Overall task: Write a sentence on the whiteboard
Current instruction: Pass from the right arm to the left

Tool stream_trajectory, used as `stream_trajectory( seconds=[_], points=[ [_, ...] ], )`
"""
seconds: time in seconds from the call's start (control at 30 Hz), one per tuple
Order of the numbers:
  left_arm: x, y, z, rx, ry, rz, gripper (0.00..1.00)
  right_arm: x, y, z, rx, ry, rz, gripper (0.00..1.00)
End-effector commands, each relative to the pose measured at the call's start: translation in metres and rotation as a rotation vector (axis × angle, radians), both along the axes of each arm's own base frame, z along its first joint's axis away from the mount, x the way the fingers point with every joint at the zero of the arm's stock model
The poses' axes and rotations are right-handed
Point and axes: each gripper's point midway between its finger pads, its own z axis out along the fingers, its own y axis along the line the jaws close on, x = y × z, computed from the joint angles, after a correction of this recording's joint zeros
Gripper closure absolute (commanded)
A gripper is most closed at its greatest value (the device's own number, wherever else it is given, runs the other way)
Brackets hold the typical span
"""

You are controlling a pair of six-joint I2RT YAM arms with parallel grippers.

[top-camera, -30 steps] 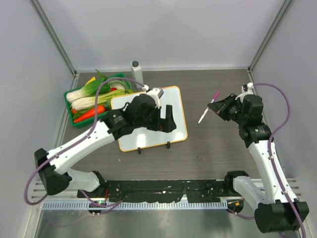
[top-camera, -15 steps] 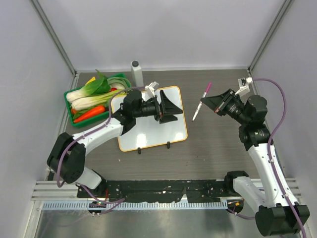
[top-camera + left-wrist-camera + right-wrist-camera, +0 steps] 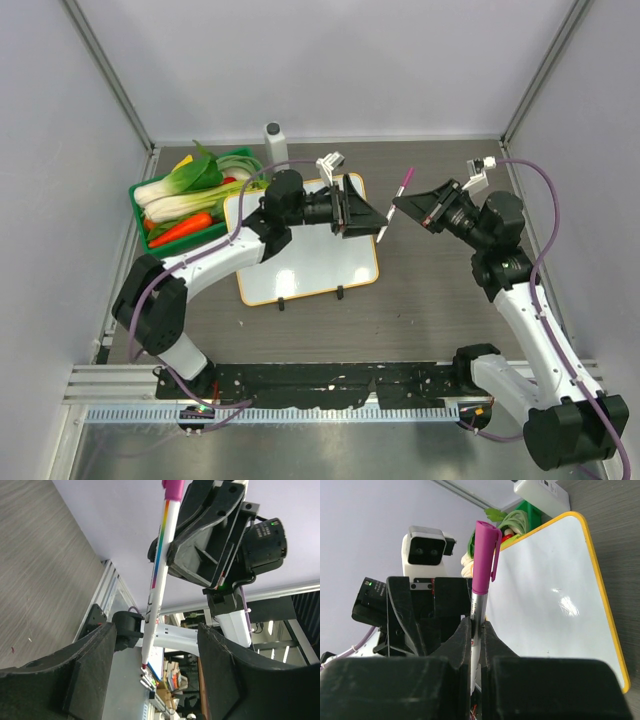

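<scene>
The whiteboard (image 3: pixel 300 270) lies flat left of centre, orange-framed, and its face (image 3: pixel 555 610) is blank; no sentence shows on it. My right gripper (image 3: pixel 401 205) is shut on a marker (image 3: pixel 392 207) with a magenta cap (image 3: pixel 485 555), holding it in the air by the board's right edge. My left gripper (image 3: pixel 368 216) reaches right across the board and is open. The marker's lower end (image 3: pixel 150 630) stands between its two fingers (image 3: pixel 90 675) with a gap on each side. In the right wrist view the marker (image 3: pixel 479 605) sits pinched between the jaws (image 3: pixel 477 630).
A green tray (image 3: pixel 142 190) of vegetables sits at the back left beside the board. A small white bottle (image 3: pixel 275 143) stands behind it near the back wall. Grey walls close in both sides.
My left gripper has swung right, off the board, to meet the marker, and its jaws have narrowed. My right gripper has carried the marker leftward toward it.
</scene>
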Motion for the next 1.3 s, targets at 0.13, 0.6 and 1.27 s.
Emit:
stream_trajectory(
  seconds=[0.13,0.6,1.27],
  points=[
    [-0.007,-0.015,0.006,-0.003,-0.056,-0.049,0.39,-0.001,-0.007,0.016,0.039,-0.056,-0.067,0.99],
    [-0.019,-0.018,-0.027,0.076,-0.02,-0.08,0.85,0.006,-0.009,0.005,0.025,-0.007,-0.091,0.99],
    [0.038,0.085,-0.023,0.439,-0.196,0.254,1.0,-0.006,-0.007,-0.045,-0.064,0.136,-0.042,0.17]
  ],
)
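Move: The marker's middle is about 3 cm ahead of the left hand, 2 cm to its right and 1 cm above, its writing end already between the open left fingers. The right hand still holds the marker at about its middle. From the left hand the whiteboard's middle is roughly 5 cm ahead, 14 cm left and 27 cm below; the white bottle some 22 cm ahead, 20 cm left and 18 cm below. Left pinches the marker near its tip, right releases, sinking about 6 cm, and left carries it leftward and forward. ##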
